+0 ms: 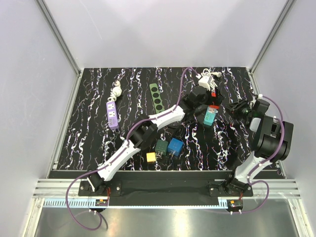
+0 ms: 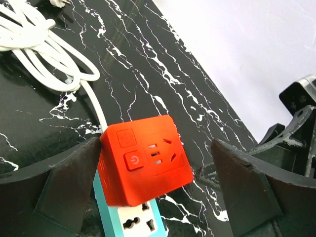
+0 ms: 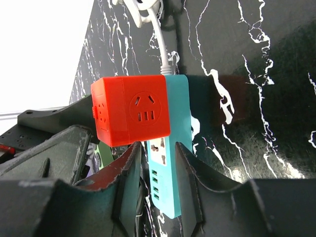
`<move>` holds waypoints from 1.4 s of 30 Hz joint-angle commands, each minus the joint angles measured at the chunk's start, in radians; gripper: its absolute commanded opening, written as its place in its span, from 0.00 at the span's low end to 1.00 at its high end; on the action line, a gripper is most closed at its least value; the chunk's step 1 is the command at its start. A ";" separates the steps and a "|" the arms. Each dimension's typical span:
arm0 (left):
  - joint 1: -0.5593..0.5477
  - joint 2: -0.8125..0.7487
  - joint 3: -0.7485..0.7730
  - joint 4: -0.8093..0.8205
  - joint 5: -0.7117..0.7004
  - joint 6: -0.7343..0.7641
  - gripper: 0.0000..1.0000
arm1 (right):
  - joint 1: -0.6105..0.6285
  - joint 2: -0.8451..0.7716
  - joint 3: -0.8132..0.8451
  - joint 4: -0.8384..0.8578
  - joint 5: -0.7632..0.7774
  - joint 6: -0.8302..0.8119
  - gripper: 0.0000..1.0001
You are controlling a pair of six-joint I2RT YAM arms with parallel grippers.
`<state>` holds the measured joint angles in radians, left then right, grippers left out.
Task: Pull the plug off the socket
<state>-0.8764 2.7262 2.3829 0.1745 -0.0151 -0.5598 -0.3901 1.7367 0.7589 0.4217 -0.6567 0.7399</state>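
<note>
A red cube plug [image 2: 145,158] sits in the white socket face of a teal power strip [image 2: 140,222], and a white cord runs from it. My left gripper [image 2: 158,195] is open and straddles the red cube. Its left finger [image 2: 64,187] is against the cube's side and its right finger [image 2: 252,187] stands well apart. In the right wrist view my right gripper [image 3: 158,148] is open with a narrow gap. It points at the free end of the teal strip [image 3: 173,163], which shows between its fingers below the red cube [image 3: 131,108]. I cannot tell if they touch.
A coiled white cable [image 1: 209,76] lies at the back. A green strip [image 1: 157,97] and a purple strip [image 1: 113,114] lie to the left. Green [image 1: 161,146], blue [image 1: 175,146] and yellow [image 1: 150,157] cubes sit near the front middle.
</note>
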 commanded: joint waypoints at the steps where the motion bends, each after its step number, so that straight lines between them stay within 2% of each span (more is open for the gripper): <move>1: 0.005 0.032 0.067 0.046 0.004 -0.025 0.99 | -0.004 -0.028 0.002 0.037 -0.024 0.000 0.41; 7: 0.005 0.027 0.058 0.027 -0.005 -0.057 0.99 | -0.009 -0.017 0.006 0.054 -0.027 0.009 0.43; 9: 0.005 0.020 0.035 0.029 -0.008 -0.061 0.99 | -0.009 0.015 0.007 0.125 -0.053 0.042 0.43; 13: 0.005 0.007 0.027 0.023 -0.008 -0.057 0.99 | -0.009 0.090 0.022 0.232 -0.078 0.121 0.34; 16: 0.005 0.009 0.027 0.020 -0.003 -0.057 0.99 | -0.009 0.119 0.020 0.243 -0.083 0.142 0.26; 22: 0.004 0.009 0.021 0.011 0.009 -0.075 0.99 | -0.007 0.132 0.028 0.275 -0.060 0.154 0.26; 23: 0.004 0.007 0.015 0.014 0.010 -0.077 0.99 | -0.009 0.138 0.030 0.281 -0.057 0.164 0.18; 26: 0.004 0.000 -0.008 0.039 0.035 -0.081 0.99 | -0.009 0.147 0.036 0.299 -0.060 0.177 0.10; 35: 0.020 -0.039 -0.057 0.014 0.076 -0.052 0.97 | 0.013 0.205 0.074 0.400 -0.133 0.233 0.04; 36: 0.020 -0.036 -0.053 0.013 0.078 -0.055 0.97 | 0.017 0.218 0.077 0.417 -0.142 0.240 0.00; 42: 0.025 -0.033 -0.060 0.037 0.090 -0.074 0.94 | 0.031 0.265 0.097 0.460 -0.167 0.276 0.00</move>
<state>-0.8631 2.7464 2.3295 0.1783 0.0532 -0.6308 -0.3717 1.9926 0.8261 0.8085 -0.7807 0.9928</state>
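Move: The red plug sits on the far end of the teal socket, about 5 cm below my open left hand and roughly 1 cm nearer me, level with it left to right. From my right hand the plug is about 4 cm ahead and 5 cm left, level in height. The teal socket's middle lies some 5 cm nearer me than the plug, 2 cm left and 4 cm below it; the coiled white cord lies 11 cm beyond the plug, 3 cm left and 5 cm down. I lower my wide-open left hand about 4 cm in two stages, tipping it slightly downward, so its fingers straddle the red plug, and only begin to squeeze. Meanwhile I shut my right fingers and, after a small rise and dip, bring the tips about 4 cm forward and slightly left, up to the plug's right side, rolling the wrist some 10 degrees, to press against that face. ##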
